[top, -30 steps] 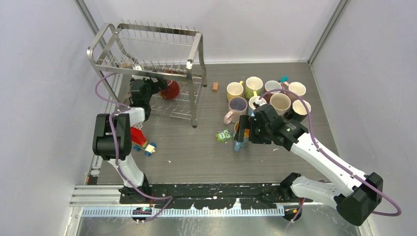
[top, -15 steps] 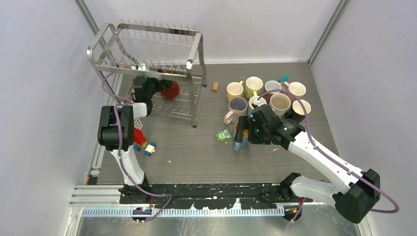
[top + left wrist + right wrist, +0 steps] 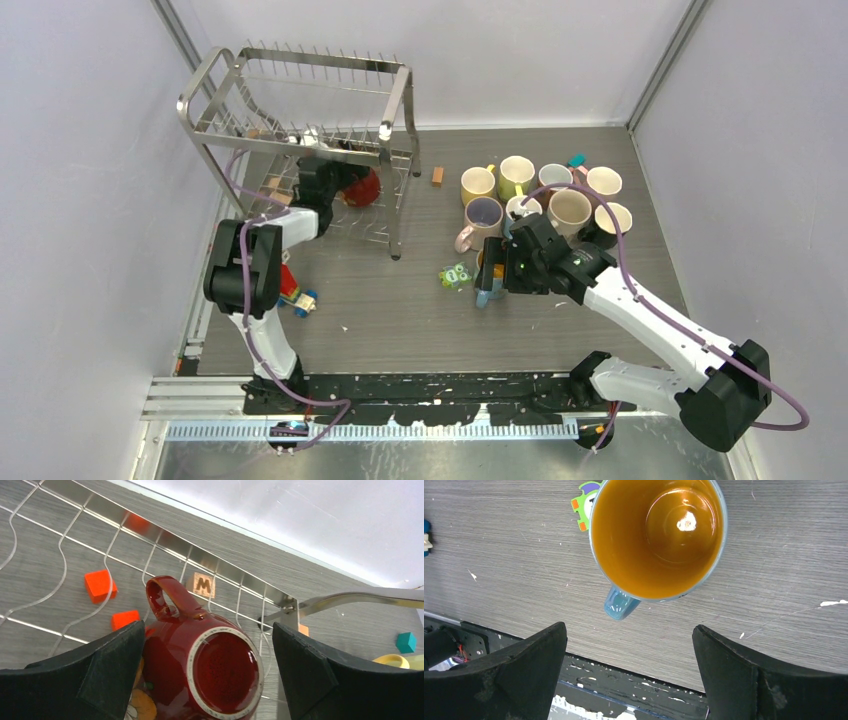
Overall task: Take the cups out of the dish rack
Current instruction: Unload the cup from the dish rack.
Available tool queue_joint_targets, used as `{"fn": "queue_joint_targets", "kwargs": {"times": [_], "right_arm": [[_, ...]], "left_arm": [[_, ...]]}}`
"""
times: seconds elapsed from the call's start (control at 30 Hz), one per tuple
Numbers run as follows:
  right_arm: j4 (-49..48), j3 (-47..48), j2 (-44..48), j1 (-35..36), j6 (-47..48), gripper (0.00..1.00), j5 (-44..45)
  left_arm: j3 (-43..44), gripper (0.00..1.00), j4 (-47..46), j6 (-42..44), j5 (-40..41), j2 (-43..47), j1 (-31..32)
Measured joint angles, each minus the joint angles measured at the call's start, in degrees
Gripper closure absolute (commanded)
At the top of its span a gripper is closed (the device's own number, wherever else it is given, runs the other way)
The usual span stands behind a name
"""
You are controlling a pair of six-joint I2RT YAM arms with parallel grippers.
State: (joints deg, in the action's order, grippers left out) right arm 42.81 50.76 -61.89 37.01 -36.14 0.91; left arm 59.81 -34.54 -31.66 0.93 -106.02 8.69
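Observation:
The steel dish rack stands at the back left. A dark red cup lies on its side on the lower wire tier. In the left wrist view its base and handle face me. My left gripper is open around it, the left pad close against its side and the right pad apart. A blue cup with an orange inside stands upright on the table. My right gripper hangs open above it, holding nothing. Several pastel cups stand grouped at the back right.
Orange cubes and a wooden letter block lie under the rack's wires. A green toy sits left of the blue cup. A red and yellow toy lies by the left arm. A small orange block lies beside the rack.
My left gripper has pushed to the right under the rack's upper tier, and the red cup now lies a little further right. The right arm has barely moved.

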Motion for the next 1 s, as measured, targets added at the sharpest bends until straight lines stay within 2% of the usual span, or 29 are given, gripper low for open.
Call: {"fn": "queue_joint_targets", "kwargs": {"times": [0.43,0.73,0.87,1.0], "right_arm": [[-0.7,-2.2,0.9,0.0,-0.3,0.00,-0.1],[-0.8,-2.8,1.5,0.0,-0.7,0.00,-0.1],[-0.9,-2.8,1.5,0.0,-0.7,0.00,-0.1],[-1.0,-2.8,1.5,0.0,-0.7,0.00,-0.2]], "left_arm": [[-1.5,0.00,11.1,-6.6,14.2,6.0,8.3],[-5.8,0.00,16.1,-9.9,20.0,13.1,12.2],[-5.9,0.01,15.8,-7.0,21.3,14.9,11.1],[-7.1,0.01,11.5,-3.9,17.5,14.6,6.2]]}}
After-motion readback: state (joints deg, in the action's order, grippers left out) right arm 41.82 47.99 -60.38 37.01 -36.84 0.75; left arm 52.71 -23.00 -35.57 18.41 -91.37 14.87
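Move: In the lower level of the rack, the red cup lies about 5 cm to the right of the left hand, roughly level with it front to back and some 5 cm lower. The letter block is about 9 cm ahead of that hand, 1 cm right and 13 cm below. The foot of the rack's front right leg is around 18 cm back and 14 cm right, 14 cm below. From the right hand, the red cup lies about 30 cm ahead and 29 cm left, 4 cm lower. Backing out from over the red cup, the left hand draws back about 7 cm while drifting some 4 cm right, its fingers tipping down a little. It then swings left by nearly 5 cm and rises, levelling again, having turned some 10 degrees counter-clockwise. Its fingers stay wide open and grip nothing. ##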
